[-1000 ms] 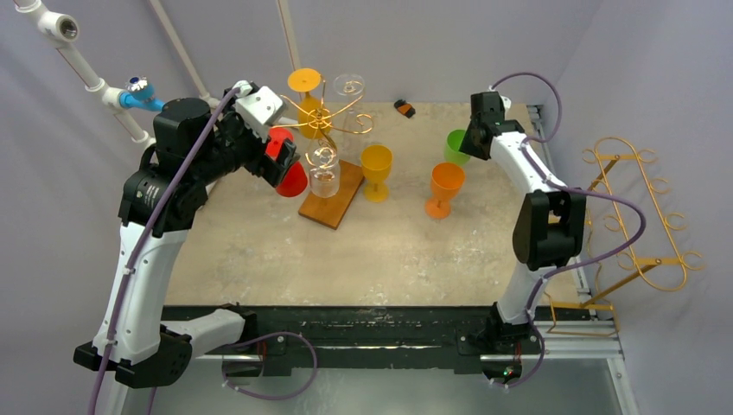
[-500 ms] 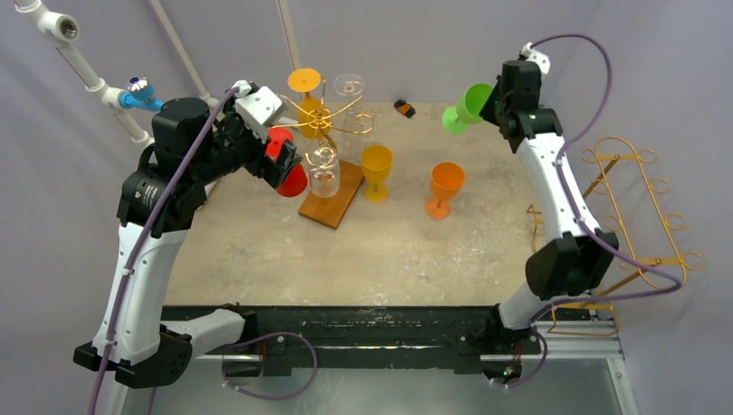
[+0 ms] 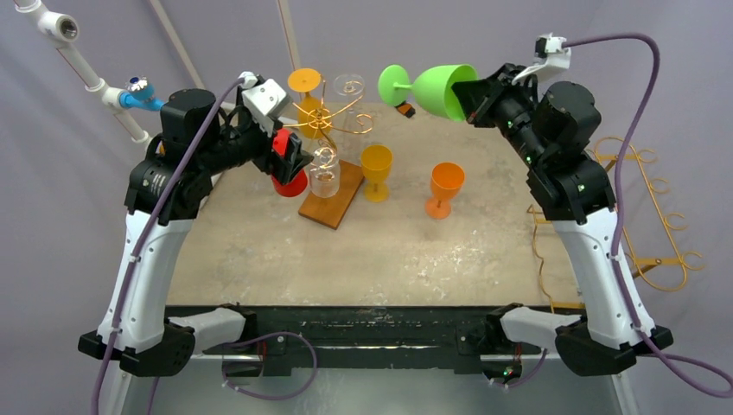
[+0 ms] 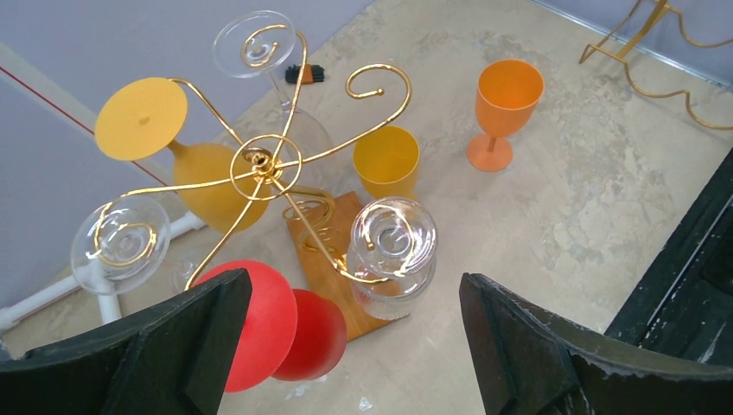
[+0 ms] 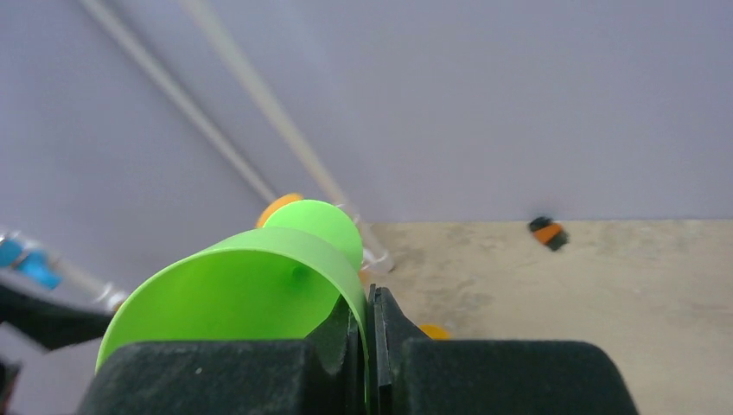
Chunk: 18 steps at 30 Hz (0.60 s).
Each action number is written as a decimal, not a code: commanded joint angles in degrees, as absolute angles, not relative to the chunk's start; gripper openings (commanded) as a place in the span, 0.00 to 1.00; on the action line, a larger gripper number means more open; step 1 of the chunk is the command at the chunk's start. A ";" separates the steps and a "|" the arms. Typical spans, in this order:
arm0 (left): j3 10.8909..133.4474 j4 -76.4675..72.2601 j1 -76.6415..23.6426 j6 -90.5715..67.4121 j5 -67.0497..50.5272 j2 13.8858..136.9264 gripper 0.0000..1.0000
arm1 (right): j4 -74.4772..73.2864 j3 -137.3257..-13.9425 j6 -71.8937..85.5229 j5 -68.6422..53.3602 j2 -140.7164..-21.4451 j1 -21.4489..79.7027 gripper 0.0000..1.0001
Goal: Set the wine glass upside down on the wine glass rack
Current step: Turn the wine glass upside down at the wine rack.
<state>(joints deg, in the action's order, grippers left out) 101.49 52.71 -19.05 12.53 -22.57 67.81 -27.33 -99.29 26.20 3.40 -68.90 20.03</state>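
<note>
The green wine glass [image 3: 439, 89] hangs sideways in the air over the table's far edge, its foot [image 3: 394, 84] pointing left. My right gripper [image 3: 471, 97] is shut on the glass's rim wall; in the right wrist view the glass [image 5: 242, 294] fills the left and the gripper [image 5: 367, 346] pinches its wall. The gold wire rack [image 3: 321, 117] stands on a wooden base [image 3: 331, 205] at the far left, with a red glass [image 4: 259, 324], an orange-yellow glass [image 4: 143, 117] and clear glasses [image 4: 393, 246] hanging upside down. My left gripper [image 4: 354, 346] is open just above the rack's near side, beside the red glass.
A yellow glass [image 3: 376, 169] and an orange glass [image 3: 445, 186] stand upright right of the rack. A small black-and-orange object [image 3: 404, 108] lies at the far edge. A second gold wire rack [image 3: 640, 216] leans off the table's right side. White piping [image 3: 86, 69] runs at far left.
My right arm picked the green glass up off the table, raised it high, tipped it sideways and carried it left toward the rack. The left gripper shifted slightly right, still open.
</note>
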 commanded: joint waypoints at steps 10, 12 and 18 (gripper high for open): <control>105.44 46.41 -19.07 3.44 -26.14 72.07 1.00 | -19.32 -99.03 22.47 -10.08 -67.86 34.60 0.00; 105.48 45.90 -19.07 2.79 -26.18 72.47 1.00 | -17.99 -98.23 22.14 -10.95 -68.00 36.32 0.00; 105.28 44.09 -19.07 1.53 -27.47 72.46 1.00 | -17.34 -97.40 19.65 -8.03 -68.93 40.59 0.00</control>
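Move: Ahead and to the right of the open left hand, the green wine glass lies sideways in the right fingers, its middle about 29 cm right, 17 cm out and 8 cm above. The red glass hangs 4 cm ahead, 4 cm left and 14 cm down; the rack's hub is 8 cm ahead, 4 cm right, 10 cm down. From the right hand, the left gripper is some 38 cm left, 17 cm back, 9 cm lower; the rack's empty hook 26 cm left, 7 cm back, 20 cm down. Swinging the green glass foot-first towards the open left gripper, the right hand goes about 13 cm left and 8 cm back, nearly level, turning some 30 degrees counter-clockwise with its pinch on the rim kept. The left hand, fingers wide, eases a couple of centimetres forward and right to meet it, above the hanging glasses, dipping slightly before rising a little. ##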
